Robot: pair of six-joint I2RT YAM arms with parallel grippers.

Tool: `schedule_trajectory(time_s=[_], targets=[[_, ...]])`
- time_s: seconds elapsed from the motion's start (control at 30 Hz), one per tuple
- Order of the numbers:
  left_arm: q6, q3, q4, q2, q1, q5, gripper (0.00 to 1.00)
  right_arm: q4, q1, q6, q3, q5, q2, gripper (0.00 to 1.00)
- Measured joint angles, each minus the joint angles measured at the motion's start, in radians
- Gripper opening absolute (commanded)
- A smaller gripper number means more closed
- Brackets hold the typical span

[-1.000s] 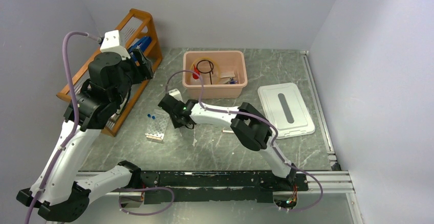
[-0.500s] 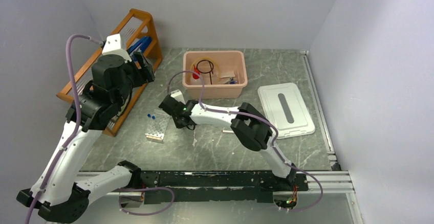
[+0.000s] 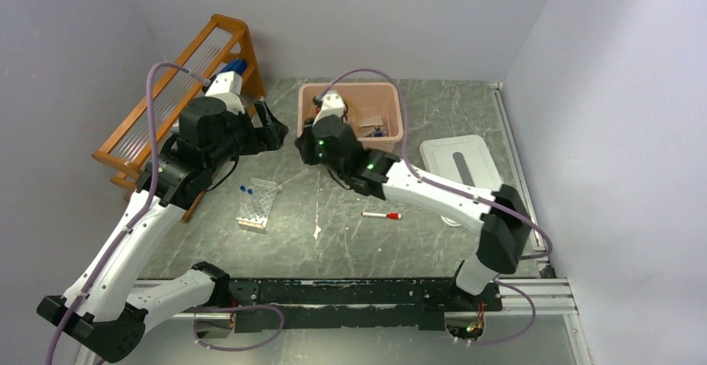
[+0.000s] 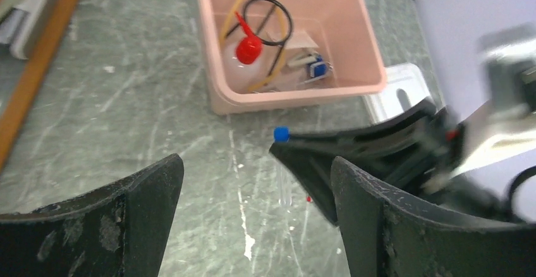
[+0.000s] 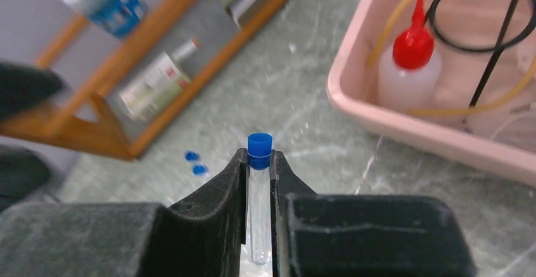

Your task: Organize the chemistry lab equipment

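Observation:
My right gripper (image 5: 259,163) is shut on a clear blue-capped tube (image 5: 260,145), which stands upright between the jaws above the table. In the top view this gripper (image 3: 312,145) hangs just in front of the pink bin (image 3: 393,125). The bin holds a red-capped squeeze bottle (image 5: 411,68), a black wire ring (image 5: 487,11) and amber tubing (image 5: 395,27). My left gripper (image 3: 275,129) is open and empty, close to the left of the held tube (image 4: 281,135). The clear tube rack (image 3: 257,205) stands on the table with two blue caps (image 5: 196,163) showing.
A wooden slatted rack (image 3: 179,69) with bottles stands along the left wall. A white lid (image 3: 467,177) lies at the right. A red-capped marker (image 3: 381,215) lies on the table in front of the bin.
My right gripper closed on the tube at the rack, then rose and swung back toward the bin with it. My left gripper came away from the wooden rack to the right and opened wider.

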Motion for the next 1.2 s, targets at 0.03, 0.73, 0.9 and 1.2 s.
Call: schedule_trajectory(time_s=[0.03, 0.73, 0.9, 1.2], targets=[[-0.002, -0.013, 0.018, 0.0, 0.0, 0.029, 0.87, 0.027, -0.013, 0.002, -0.008, -0.005, -0.029, 0.13], [-0.143, -0.254, 0.399, 0.036, 0.0, 0.415, 0.26, 0.198, -0.153, 0.14, -0.041, -0.312, -0.135, 0.17], [-0.067, -0.255, 0.4, 0.05, 0.001, 0.407, 0.05, 0.2, -0.163, 0.138, -0.041, -0.347, -0.135, 0.28], [0.153, -0.255, 0.395, 0.049, 0.001, 0.412, 0.05, 0.094, -0.181, 0.14, 0.025, -0.421, -0.125, 0.38]])
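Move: The right hand holds the capped test tube upright, its middle about 3 cm below the pads; the waiting left gripper is some 6 cm to the left, 1 cm ahead and 11 cm above. From the left hand the tube lies about 6 cm right, 1 cm back and 13 cm below. From the right hand, the pink bin is about 23 cm ahead and 16 cm right, the tube rack 5 cm back and 15 cm left, both well below. Right hand raises the tube 9 cm; left comes 7 cm right and down, pinches it low as right opens. ##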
